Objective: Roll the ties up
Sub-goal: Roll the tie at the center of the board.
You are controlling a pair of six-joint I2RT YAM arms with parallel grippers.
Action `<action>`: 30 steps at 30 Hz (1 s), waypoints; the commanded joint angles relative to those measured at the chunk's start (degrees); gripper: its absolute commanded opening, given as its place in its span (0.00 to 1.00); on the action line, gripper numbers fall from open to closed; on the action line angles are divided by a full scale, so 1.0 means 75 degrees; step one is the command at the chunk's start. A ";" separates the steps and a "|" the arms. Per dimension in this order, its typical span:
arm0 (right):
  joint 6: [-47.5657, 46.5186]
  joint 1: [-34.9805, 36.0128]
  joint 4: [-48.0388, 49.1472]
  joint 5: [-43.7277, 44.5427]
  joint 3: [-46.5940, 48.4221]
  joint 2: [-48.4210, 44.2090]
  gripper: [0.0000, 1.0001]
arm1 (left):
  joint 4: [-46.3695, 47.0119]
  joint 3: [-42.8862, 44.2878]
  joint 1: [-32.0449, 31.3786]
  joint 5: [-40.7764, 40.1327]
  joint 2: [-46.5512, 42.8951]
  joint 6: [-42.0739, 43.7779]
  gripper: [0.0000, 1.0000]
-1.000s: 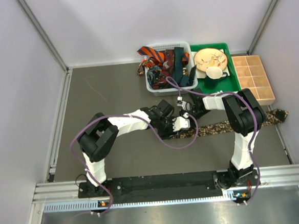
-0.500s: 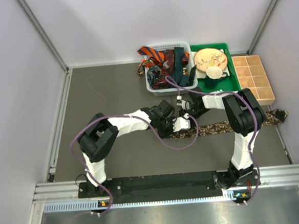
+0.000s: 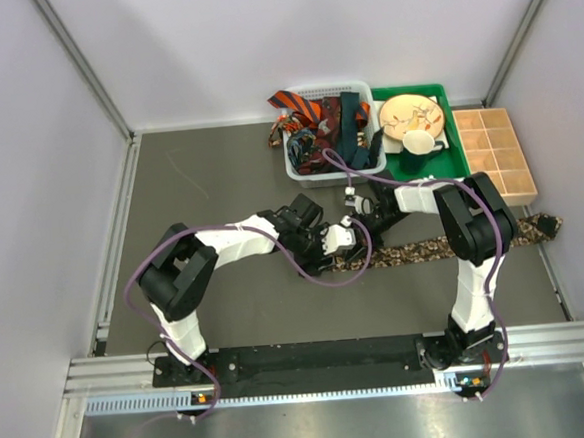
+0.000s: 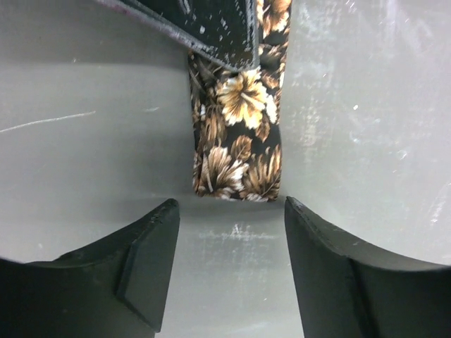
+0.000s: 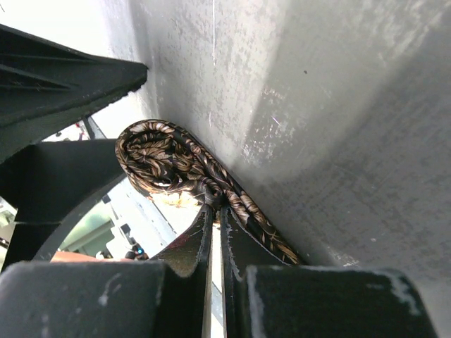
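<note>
A brown-black leaf-patterned tie (image 3: 444,246) lies stretched across the table toward the right wall. Its left end is curled into a small roll (image 5: 158,158). My right gripper (image 5: 217,210) is shut on that roll, pinching the fabric between its fingertips; in the top view it (image 3: 355,223) sits just above the tie's left end. My left gripper (image 4: 231,211) is open, and the folded tie end (image 4: 236,141) lies just beyond its fingertips without touching them. From above, the left gripper (image 3: 339,248) is beside the roll on its left. More ties (image 3: 315,117) are heaped in the white basket (image 3: 299,168).
A green tray (image 3: 448,158) with a plate (image 3: 410,113) and a white cup (image 3: 419,143) stands right of the basket. A wooden compartment box (image 3: 493,150) sits at the far right. Grey walls close in both sides.
My left gripper has drawn back to the left, off the tie's end, and its jaws stand wider apart. The right gripper stays shut on the roll.
</note>
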 commanded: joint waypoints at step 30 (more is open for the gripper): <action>-0.0039 0.0142 0.0307 0.0413 -0.0005 0.0306 0.00 | 0.0850 0.1271 -0.0575 0.0852 0.1173 -0.1195 0.42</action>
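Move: The short roll at the tie's left end lies about 4 cm to the right of the left hand's point and a centimetre below, squarely in front of its parted fingertips. From the right hand, which keeps the tie's far edge pinched, the roll is some 4 cm left, 2 cm back and a centimetre down. The white basket stands about 28 cm ahead of the left hand and 7 cm right, the green tray 26 cm ahead and 26 cm right. The tie's rolled end is taken from both sides: the left hand travels about 5 cm to the right towards the right hand's fingers, closing part-way until its fingertips pinch the roll's near and far edges. Midway it lifts some 1.5 cm and then dips again, tipping slightly. The right hand stays put, shut fingers still holding the tie's far edge. ##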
